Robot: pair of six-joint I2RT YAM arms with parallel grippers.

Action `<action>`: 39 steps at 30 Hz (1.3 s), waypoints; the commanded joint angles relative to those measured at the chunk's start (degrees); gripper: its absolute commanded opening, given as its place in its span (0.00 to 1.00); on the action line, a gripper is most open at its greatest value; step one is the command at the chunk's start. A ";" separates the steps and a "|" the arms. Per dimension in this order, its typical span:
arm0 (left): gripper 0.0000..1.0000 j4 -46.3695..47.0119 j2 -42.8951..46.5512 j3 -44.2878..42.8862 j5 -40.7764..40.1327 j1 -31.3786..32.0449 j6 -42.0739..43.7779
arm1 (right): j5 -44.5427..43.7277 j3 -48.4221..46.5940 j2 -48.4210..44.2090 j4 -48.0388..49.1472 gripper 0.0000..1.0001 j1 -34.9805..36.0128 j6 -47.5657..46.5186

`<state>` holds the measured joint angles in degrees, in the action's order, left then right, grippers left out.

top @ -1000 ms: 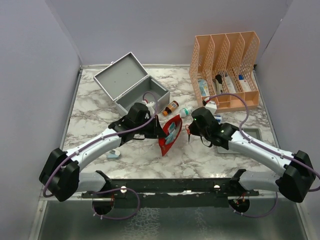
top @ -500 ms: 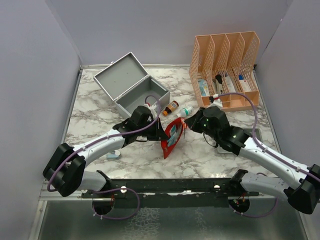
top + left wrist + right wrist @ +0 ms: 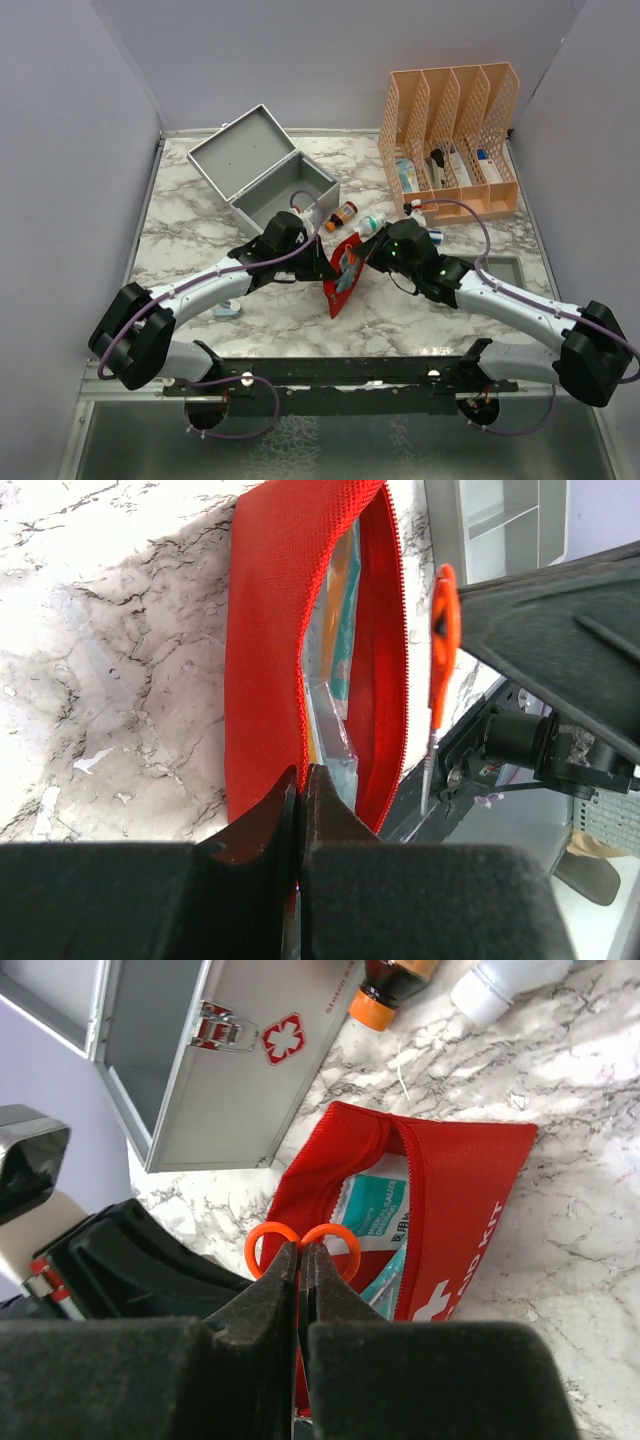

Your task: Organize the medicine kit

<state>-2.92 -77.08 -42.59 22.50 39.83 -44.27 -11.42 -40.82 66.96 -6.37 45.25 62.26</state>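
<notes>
The medicine kit (image 3: 262,172) is a grey metal box standing open at the back left, its red-cross front (image 3: 215,1090) showing in the right wrist view. A red first-aid pouch (image 3: 345,278) lies unzipped at mid-table with gauze packets (image 3: 375,1210) inside. My left gripper (image 3: 327,268) is shut on the pouch's edge (image 3: 262,680). My right gripper (image 3: 368,252) is shut on orange-handled scissors (image 3: 300,1243), which hang just above the pouch's opening. In the left wrist view the scissors (image 3: 443,630) point down beside the pouch mouth.
A brown bottle (image 3: 341,215) and a white bottle (image 3: 372,223) lie between the box and the pouch. An orange mesh organizer (image 3: 450,140) with supplies stands at the back right. A shallow grey tray (image 3: 502,268) sits under the right arm, and a small blue item (image 3: 227,308) lies near the left arm.
My right arm has swung left and brought the scissors from beside the pouch to over its open mouth. The left gripper has kept its hold on the pouch edge.
</notes>
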 commanded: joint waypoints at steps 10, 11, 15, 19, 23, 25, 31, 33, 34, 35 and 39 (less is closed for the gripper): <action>0.00 0.31 -0.11 0.05 -0.18 0.16 0.19 | -1.17 1.98 4.91 1.44 0.01 -0.34 9.29; 0.00 0.29 -0.17 0.05 -0.20 0.12 0.20 | -1.07 1.95 5.13 1.31 0.02 -0.34 9.41; 0.00 -0.10 -0.23 -0.04 -0.48 0.09 0.46 | -1.16 1.39 5.13 -0.71 0.19 -0.34 9.43; 0.00 -0.48 -0.32 -0.20 -0.62 0.16 0.71 | -3.46 -1.20 4.66 -6.42 0.30 -0.35 7.57; 0.00 -1.13 -0.42 -0.63 -1.01 0.14 1.56 | -3.01 -2.95 2.76 -8.84 0.31 -0.34 2.51; 0.00 -1.61 -0.52 -0.80 -1.37 0.15 1.87 | -3.18 -3.70 1.69 -11.09 0.31 -0.34 0.84; 0.00 -1.97 -0.53 -1.08 -1.10 0.10 2.28 | -6.28 -6.12 0.11 -21.23 0.32 -0.34 0.08; 0.00 -1.97 -0.34 -1.21 -0.97 0.15 2.40 | -6.76 -7.48 1.61 -24.26 0.33 -0.36 0.77; 0.00 -2.00 -0.35 -1.24 -0.87 0.16 2.42 | -6.49 -8.01 2.32 -24.79 0.34 -0.37 0.62; 0.00 -2.06 -0.28 -1.31 -0.84 0.16 2.46 | -5.86 -8.45 3.17 -24.87 0.34 -0.35 0.40; 0.00 -2.26 -0.11 -1.42 -0.42 0.15 2.69 | -2.23 -9.56 6.08 -21.93 0.35 -0.34 -0.60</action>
<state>-4.21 -77.10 -42.63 22.22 39.83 -42.83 -15.20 -48.16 70.30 -27.29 45.15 63.22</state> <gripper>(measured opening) 0.019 0.344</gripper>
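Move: Over the standing red pouch's open mouth, the right hand still holds the scissors by their orange handles; the pouch's middle is about 6 cm below it, 2 cm back and 2 cm left. The brown bottle lies some 13 cm ahead and 3 cm left, the white bottle 12 cm ahead and 5 cm right, both roughly 11 cm lower. From the left hand, still pinching the pouch rim, the pouch's middle is about 3 cm right, level fore-and-aft and 4 cm down. Lowering the scissors into the pouch mouth, the right hand sinks about 4 cm with a slight downward tip, then opens its fingers about a third and lets go of them. It withdraws rightward some 3 cm, a little back, rising briefly before dipping again and rolling its left side down. The left hand stays put, keeping its pinch on the rim. ##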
